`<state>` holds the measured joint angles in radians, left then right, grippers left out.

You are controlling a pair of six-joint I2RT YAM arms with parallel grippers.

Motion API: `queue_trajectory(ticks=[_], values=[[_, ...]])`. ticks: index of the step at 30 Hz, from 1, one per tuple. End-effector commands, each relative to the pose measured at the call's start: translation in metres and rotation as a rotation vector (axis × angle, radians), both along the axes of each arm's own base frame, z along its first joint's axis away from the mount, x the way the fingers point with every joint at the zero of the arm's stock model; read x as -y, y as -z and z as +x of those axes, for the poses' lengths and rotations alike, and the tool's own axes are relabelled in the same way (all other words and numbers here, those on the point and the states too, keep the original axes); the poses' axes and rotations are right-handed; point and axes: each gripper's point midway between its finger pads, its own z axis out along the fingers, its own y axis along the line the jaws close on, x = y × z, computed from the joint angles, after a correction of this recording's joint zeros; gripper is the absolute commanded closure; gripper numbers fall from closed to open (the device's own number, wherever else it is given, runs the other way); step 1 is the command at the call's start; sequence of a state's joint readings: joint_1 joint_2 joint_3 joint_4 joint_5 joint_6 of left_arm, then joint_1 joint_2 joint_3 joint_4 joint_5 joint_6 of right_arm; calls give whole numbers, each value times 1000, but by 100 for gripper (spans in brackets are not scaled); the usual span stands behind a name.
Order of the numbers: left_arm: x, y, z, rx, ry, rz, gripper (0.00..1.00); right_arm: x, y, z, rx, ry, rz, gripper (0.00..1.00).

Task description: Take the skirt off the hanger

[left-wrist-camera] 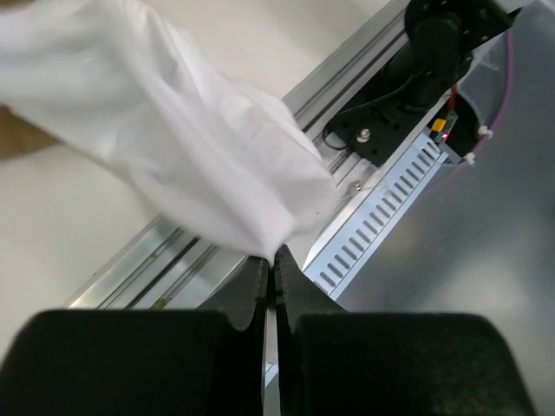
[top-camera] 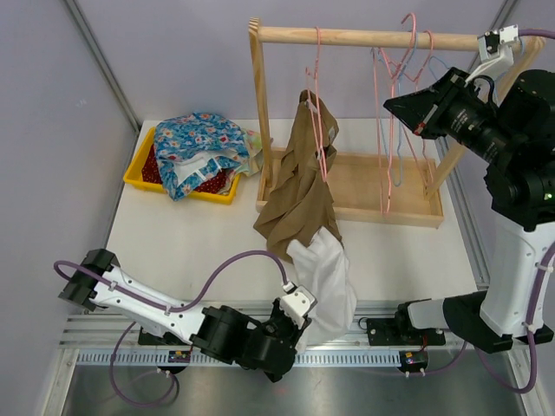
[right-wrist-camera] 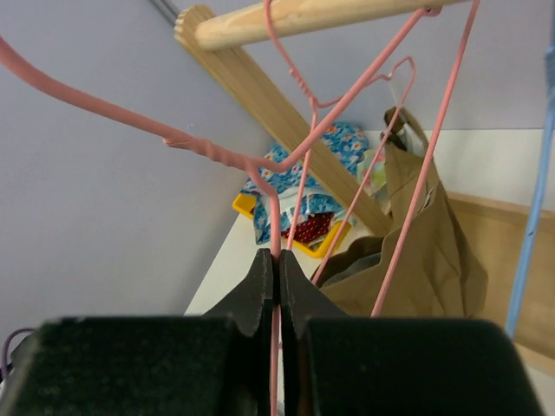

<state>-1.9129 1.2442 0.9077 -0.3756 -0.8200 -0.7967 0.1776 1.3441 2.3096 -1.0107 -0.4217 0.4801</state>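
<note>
A tan skirt (top-camera: 299, 186) with a white lining (top-camera: 328, 277) hangs from a pink wire hanger (top-camera: 322, 130) on the wooden rack's top bar (top-camera: 364, 37). It drapes down over the rack's base tray's front edge. My left gripper (top-camera: 303, 319) is shut on the lining's lower corner, seen in the left wrist view (left-wrist-camera: 273, 258) pinching the white cloth (left-wrist-camera: 199, 165) above the front rail. My right gripper (top-camera: 392, 104) is high at the rack and shut on the wire of another pink hanger (right-wrist-camera: 279, 212), right of the skirt (right-wrist-camera: 425, 251).
A yellow bin (top-camera: 137, 170) with floral clothes (top-camera: 198, 147) stands at the back left. The rack's wooden top bar holds several empty pink and blue hangers (top-camera: 395, 147). An aluminium rail (top-camera: 130, 328) runs along the table's front edge.
</note>
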Motion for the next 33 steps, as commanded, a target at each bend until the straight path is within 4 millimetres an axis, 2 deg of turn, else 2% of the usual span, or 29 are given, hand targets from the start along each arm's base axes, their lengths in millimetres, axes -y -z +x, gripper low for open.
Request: queue_trajectory(ticks=[1, 6, 9, 10, 12, 14, 15, 16, 17, 18, 19, 20, 21, 24, 28, 30, 31, 32, 33], values=[[-15, -13, 8, -27, -112, -69, 100, 8, -34, 23, 153, 75, -1, 100], [-31, -17, 5, -16, -152, -49, 100, 9, -25, 65, 138, 115, -3, 100], [-42, -29, 9, -9, -195, -46, 100, 9, -15, 93, 103, 107, 32, 100], [-41, -44, 9, -19, -203, -69, 100, 15, -11, 102, 86, 117, 48, 100], [-53, -53, 16, 9, -225, -42, 100, 14, 3, 118, 31, 83, 99, 100], [-62, -76, 24, 35, -243, -31, 100, 16, 14, 125, -9, 78, 118, 100], [-65, -85, 26, 47, -251, -28, 100, 14, 26, 128, -41, 65, 118, 100], [-70, -95, 30, 59, -262, -25, 100, 13, 31, 126, -53, 56, 116, 100], [-79, -114, 38, 90, -278, -17, 100, 13, 29, 118, -43, 52, 115, 100], [-83, -124, 42, 113, -284, -10, 100, 13, 42, 119, -67, 51, 109, 100], [-87, -135, 46, 134, -289, -10, 100, 13, 45, 118, -71, 55, 104, 100], [-94, -159, 54, 179, -303, -8, 100, 14, 44, 110, -61, 56, 94, 100], [-99, -171, 59, 203, -309, -7, 100, 15, 52, 108, -89, 62, 88, 100], [-113, -212, 81, 297, -339, -10, 100, 15, 58, 98, -110, 57, 80, 100], [-133, -248, 116, 390, -416, 4, 100, 17, 53, 81, -93, 60, 65, 99], [-139, -265, 136, 433, -456, 16, 100, 20, 52, 75, -93, 76, 48, 91], [-137, -274, 142, 393, -455, -71, 100, 22, 49, 71, -85, 80, 43, 72], [-152, -280, 160, 450, -485, -7, 100, 22, 48, 67, -75, 79, 30, 60], [-163, -287, 168, 453, -503, -26, 100, 24, 46, 64, -66, 86, 25, 46]])
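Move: The left hand holds the white skirt low over the front edge; the yellow basket lies about 45 cm ahead of it, 30 cm to its left and some 12 cm lower, while the brown garment hangs about 32 cm straight ahead, 8 cm higher. The right hand pinches the bare pink hanger; its place on the rail is roughly 14 cm straight ahead and 10 cm up, with the blue hanger about 14 cm ahead, 3 cm to the right and level with the hand. Keeping its pinch on the white skirt, the left hand slides about 5 cm left near table height, then climbs steeply some 25 cm and swings forward and left towards the yellow basket, turning about 30 degrees counter-clockwise with the fingers tipping up. The right hand carries the pink hanger some 14 cm forward to the rail, sinks about 9 cm to set its hook over the wood while the fingers tip down, then draws back about 5 cm and opens to nearly half. ##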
